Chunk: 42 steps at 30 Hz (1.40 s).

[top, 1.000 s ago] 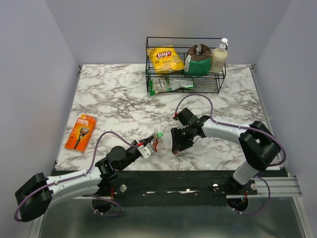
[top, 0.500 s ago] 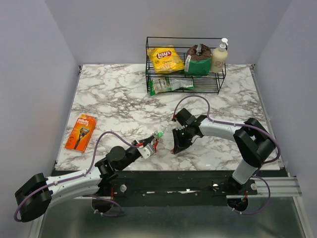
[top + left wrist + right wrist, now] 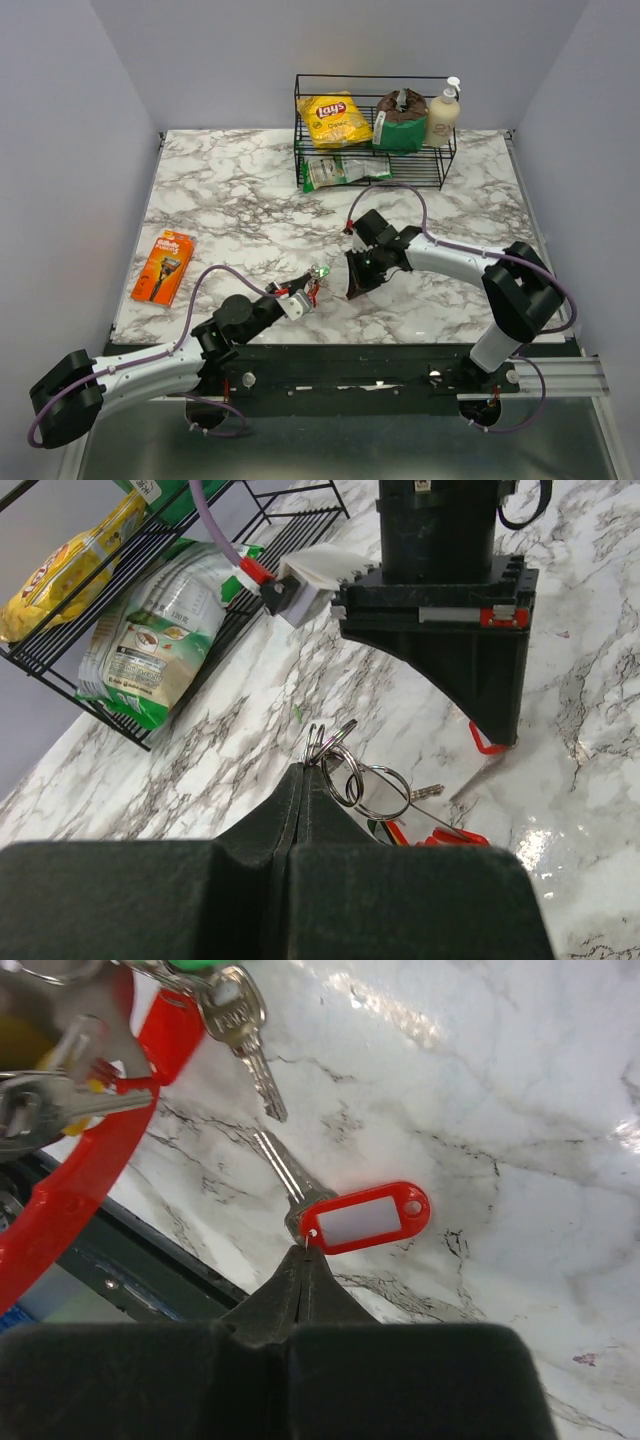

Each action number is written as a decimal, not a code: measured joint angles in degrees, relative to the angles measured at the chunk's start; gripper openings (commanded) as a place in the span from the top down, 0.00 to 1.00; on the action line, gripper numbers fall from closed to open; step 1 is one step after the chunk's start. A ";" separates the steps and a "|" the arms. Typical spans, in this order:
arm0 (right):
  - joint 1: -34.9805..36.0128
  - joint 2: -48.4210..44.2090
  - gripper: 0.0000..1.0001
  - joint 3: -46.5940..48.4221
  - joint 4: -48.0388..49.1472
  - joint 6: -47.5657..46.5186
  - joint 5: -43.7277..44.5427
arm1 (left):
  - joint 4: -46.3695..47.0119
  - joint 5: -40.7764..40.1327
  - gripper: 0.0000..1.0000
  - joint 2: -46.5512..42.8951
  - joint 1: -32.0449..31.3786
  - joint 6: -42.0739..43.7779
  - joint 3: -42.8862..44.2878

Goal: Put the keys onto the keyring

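In the left wrist view my left gripper (image 3: 303, 769) is shut on the keyring (image 3: 372, 786), a cluster of thin metal rings standing up from its tips. A red oval loop (image 3: 75, 1195) and a green-tagged key (image 3: 238, 1022) hang from that bunch. My right gripper (image 3: 307, 1252) is shut on the small wire loop of a key (image 3: 281, 1168) with a red label tag (image 3: 366, 1218), which lies on the marble. In the top view the two grippers (image 3: 312, 291) (image 3: 351, 290) sit close together near the table's front edge, the right one just right of the bunch.
An orange razor pack (image 3: 163, 266) lies at the front left. A black wire rack (image 3: 372, 158) at the back holds a yellow chip bag (image 3: 334, 120), a dark bag, a bottle and a green-white packet (image 3: 158, 640). The table's front edge (image 3: 130, 1260) runs just below the right gripper.
The right gripper has closed from open to shut and shifted a little left toward the bunch, taking the red-tagged key's loop. The left arm has not moved.
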 measured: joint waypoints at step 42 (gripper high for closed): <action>-0.68 -11.34 0.99 7.15 7.04 -25.75 -22.67 | 1.07 12.37 1.00 -1.29 0.00 2.49 0.00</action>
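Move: The red-tagged key is already shut in the right fingers, just off the table. The rings of the keyring, still in the left fingers, lie about 7 cm to the right hand's left, level with it fore and aft, some 11 cm higher. From the right hand, the green tag hangs roughly 6 cm left, 2 cm farther out and 9 cm up, the red-handled tool about 7 cm left, 1 cm back and 7 cm up. From the left hand, that key is some 8 cm right, 1 cm ahead and 11 cm below. The red-tagged key goes up about 15 cm in the right fingers' kept grip, swinging forward first, then back and some 5 cm left towards the held keyring, while the fingers tip from steeply down to a shallower, leftward slant. The left hand keeps hold of the rings and eases about 3 cm back and 2 cm right, turning a little clockwise. ##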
